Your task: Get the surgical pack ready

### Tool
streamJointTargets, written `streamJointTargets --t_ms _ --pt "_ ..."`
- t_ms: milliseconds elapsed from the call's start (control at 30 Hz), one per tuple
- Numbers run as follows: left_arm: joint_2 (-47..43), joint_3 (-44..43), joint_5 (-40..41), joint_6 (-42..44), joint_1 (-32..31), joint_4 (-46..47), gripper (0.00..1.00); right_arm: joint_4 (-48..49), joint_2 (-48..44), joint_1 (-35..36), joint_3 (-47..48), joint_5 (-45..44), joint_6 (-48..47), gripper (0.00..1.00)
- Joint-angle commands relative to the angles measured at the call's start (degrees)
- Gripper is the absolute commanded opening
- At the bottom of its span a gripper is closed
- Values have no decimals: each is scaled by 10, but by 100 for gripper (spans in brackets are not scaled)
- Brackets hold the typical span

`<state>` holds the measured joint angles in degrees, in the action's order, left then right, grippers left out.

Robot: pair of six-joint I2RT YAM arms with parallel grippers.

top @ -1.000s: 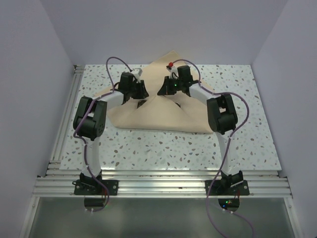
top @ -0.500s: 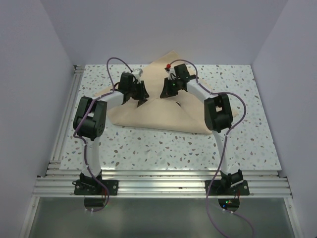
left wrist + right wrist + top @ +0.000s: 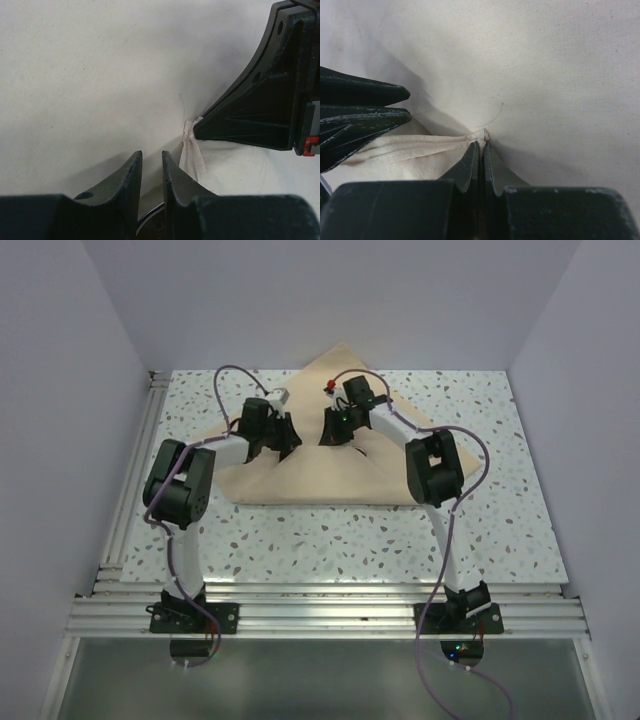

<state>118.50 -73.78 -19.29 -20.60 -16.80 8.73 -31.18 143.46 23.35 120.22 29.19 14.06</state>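
The surgical pack is a tan cloth wrap lying partly folded on the speckled table, with its far corner pointing at the back wall. What it wraps is hidden. My right gripper is shut on a bunched corner of the cloth above the middle of the wrap. My left gripper faces it a short way to the left. Its jaws stand narrowly apart with nothing between them, just off the pinched corner. The left fingers show at the left of the right wrist view.
The speckled table has bare room in front of and on both sides of the wrap. Aluminium rails run along the near edge and the left side. Plain walls close in the back and both sides.
My right gripper has lowered the cloth corner. The left jaws have narrowed and the left gripper has edged towards the front of the table.
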Motion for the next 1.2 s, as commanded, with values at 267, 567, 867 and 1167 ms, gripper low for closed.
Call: streamJointTargets --t_ms 267,567,867,1167 --pt "-94 98 91 -32 -11 -51 39 -27 -88 12 -176 -35 -44 0" --pt "-216 130 187 -60 107 -86 70 -13 -95 13 -195 -47 -42 0" --pt "-274 191 209 -78 247 -86 74 5 -106 13 -210 -49 -37 0" --pt "-256 244 129 -98 325 -50 72 9 -112 13 -213 -36 -38 0"
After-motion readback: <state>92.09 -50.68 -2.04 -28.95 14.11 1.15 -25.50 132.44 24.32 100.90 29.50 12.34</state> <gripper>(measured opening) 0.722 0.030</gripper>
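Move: The cloth's free left corner lies about 30 cm to the left hand's left, nearly level with it fore and aft and some 4 cm lower. The tray under the fold is centred about 9 cm right of the left hand and 5 cm back; the fold pinched by the right fingers is 9 cm right and about 1 cm ahead. From the right hand, the tray's middle lies some 5 cm back, directly beneath the fold. Back by about 5 cm go both hands together, the right still pinching the fold over the tray. The right then holds still, while the left opens its fingers wide, comes away from the tray's left end and sweeps some 30 cm left in a low arc, turning about 50 degrees counter-clockwise and sinking towards the cloth's left corner. ##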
